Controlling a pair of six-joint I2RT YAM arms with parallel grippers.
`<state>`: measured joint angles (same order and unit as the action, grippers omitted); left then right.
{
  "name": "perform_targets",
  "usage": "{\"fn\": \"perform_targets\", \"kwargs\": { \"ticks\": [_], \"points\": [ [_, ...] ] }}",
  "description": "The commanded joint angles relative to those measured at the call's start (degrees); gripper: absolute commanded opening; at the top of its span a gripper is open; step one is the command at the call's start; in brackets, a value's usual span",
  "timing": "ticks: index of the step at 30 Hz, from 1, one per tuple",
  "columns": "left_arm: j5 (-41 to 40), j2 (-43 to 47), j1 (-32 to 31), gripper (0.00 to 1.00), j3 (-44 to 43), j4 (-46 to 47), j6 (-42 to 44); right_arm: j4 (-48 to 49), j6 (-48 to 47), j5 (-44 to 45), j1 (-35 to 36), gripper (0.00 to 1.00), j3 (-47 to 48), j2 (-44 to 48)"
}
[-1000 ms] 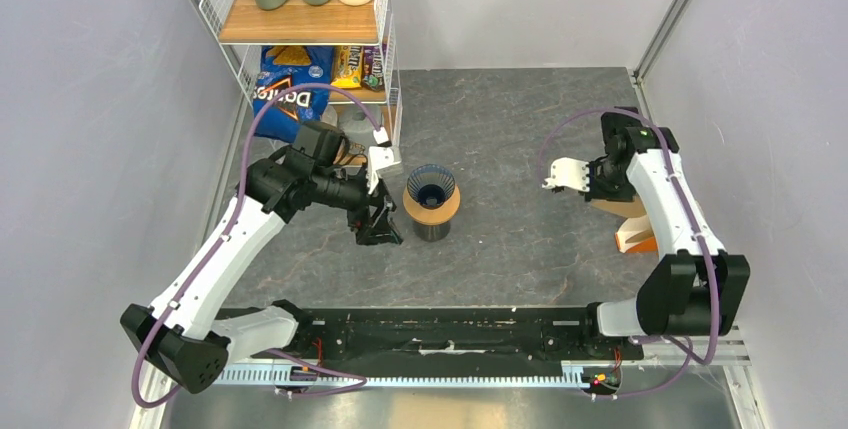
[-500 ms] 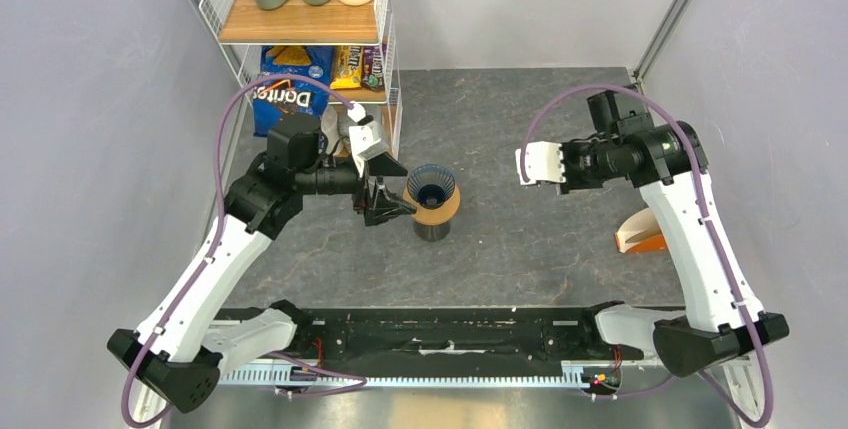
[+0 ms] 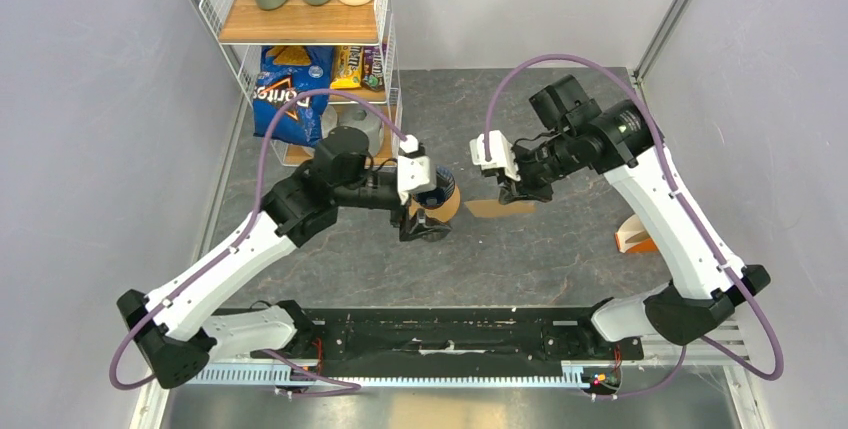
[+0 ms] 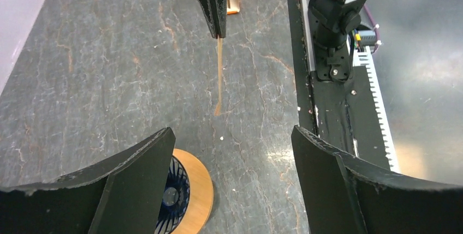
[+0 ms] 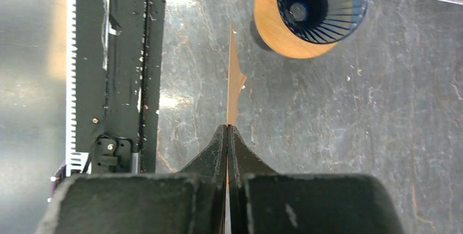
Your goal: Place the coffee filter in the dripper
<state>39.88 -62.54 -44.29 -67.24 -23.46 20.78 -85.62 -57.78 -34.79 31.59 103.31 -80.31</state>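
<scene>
The dripper [image 3: 438, 192], a dark blue ribbed cone, sits in a tan wooden ring [image 3: 452, 206] at mid-table, partly hidden by my left wrist. My left gripper [image 3: 420, 223] hovers open well above it; in the left wrist view the dripper [image 4: 169, 196] peeks from behind the left finger [image 4: 109, 190]. My right gripper [image 3: 520, 189] is shut on the coffee filter [image 3: 498, 208], a thin light-brown paper held above the table just right of the dripper. The right wrist view shows the filter [image 5: 235, 84] edge-on, sticking out from the right gripper [image 5: 227, 130], with the dripper [image 5: 319, 2] ahead to the right.
A wire shelf [image 3: 300, 19] with bottles and snack bags stands at the back left. An orange-and-white holder [image 3: 635, 237] sits by the right wall. A black rail [image 3: 450, 334] runs along the near edge.
My right arm has swung left from the holder, carrying the filter close to the dripper. My left arm has shifted right, well above the dripper, jaws still wide.
</scene>
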Motion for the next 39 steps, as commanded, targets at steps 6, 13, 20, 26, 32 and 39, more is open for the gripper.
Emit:
{"fn": "perform_targets", "kwargs": {
  "ticks": [6,13,20,26,32,39],
  "points": [
    [-6.1,-4.4,-4.2,0.86,-2.7,1.9,5.1,0.0,7.7,-2.0,4.7,0.00,2.0,-0.4],
    [-5.7,-5.4,-6.8,0.70,-2.0,3.6,2.6,2.1,11.2,-2.2,6.1,0.00,2.3,-0.6],
    [-6.0,-5.3,-6.9,0.28,0.0,8.3,-2.8,4.8,13.8,-3.7,6.1,0.00,2.3,-0.2],
    [-5.9,-4.7,-6.8,0.02,0.6,9.2,-6.3,9.4,17.4,-3.5,6.1,0.00,1.8,1.6],
    [-6.6,0.8,0.5,0.02,4.1,18.5,-23.2,23.9,33.5,1.6,0.4,0.93,1.3,7.4],
    [-6.4,8.9,8.7,0.02,7.5,32.9,-41.6,44.1,58.5,-8.0,-12.8,0.97,-9.1,16.6]
  ]
}}
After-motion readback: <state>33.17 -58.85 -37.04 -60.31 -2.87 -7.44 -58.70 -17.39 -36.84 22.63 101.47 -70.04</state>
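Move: My right hand holds the coffee filter, whose middle lies about 5 cm left of its fingers and 4 cm below. From my open left hand that middle is roughly 7 cm right, 2 cm ahead and 3 cm down. The dripper stands some 8 cm ahead of my left hand, 1 cm to its left and 11 cm below, with the glass carafe under it, about 20 cm below my hand. My left hand reaches about 4 cm right and 3 cm down while my right brings the filter a little back and left to meet it. I pinch the filter's free left end with my left fingers, then open my right wide and pull it away up and forward, some 10 cm up. My left swings forward, up and back left about 5 cm each way, turning some 20 degrees counter-clockwise, carrying the filter. ##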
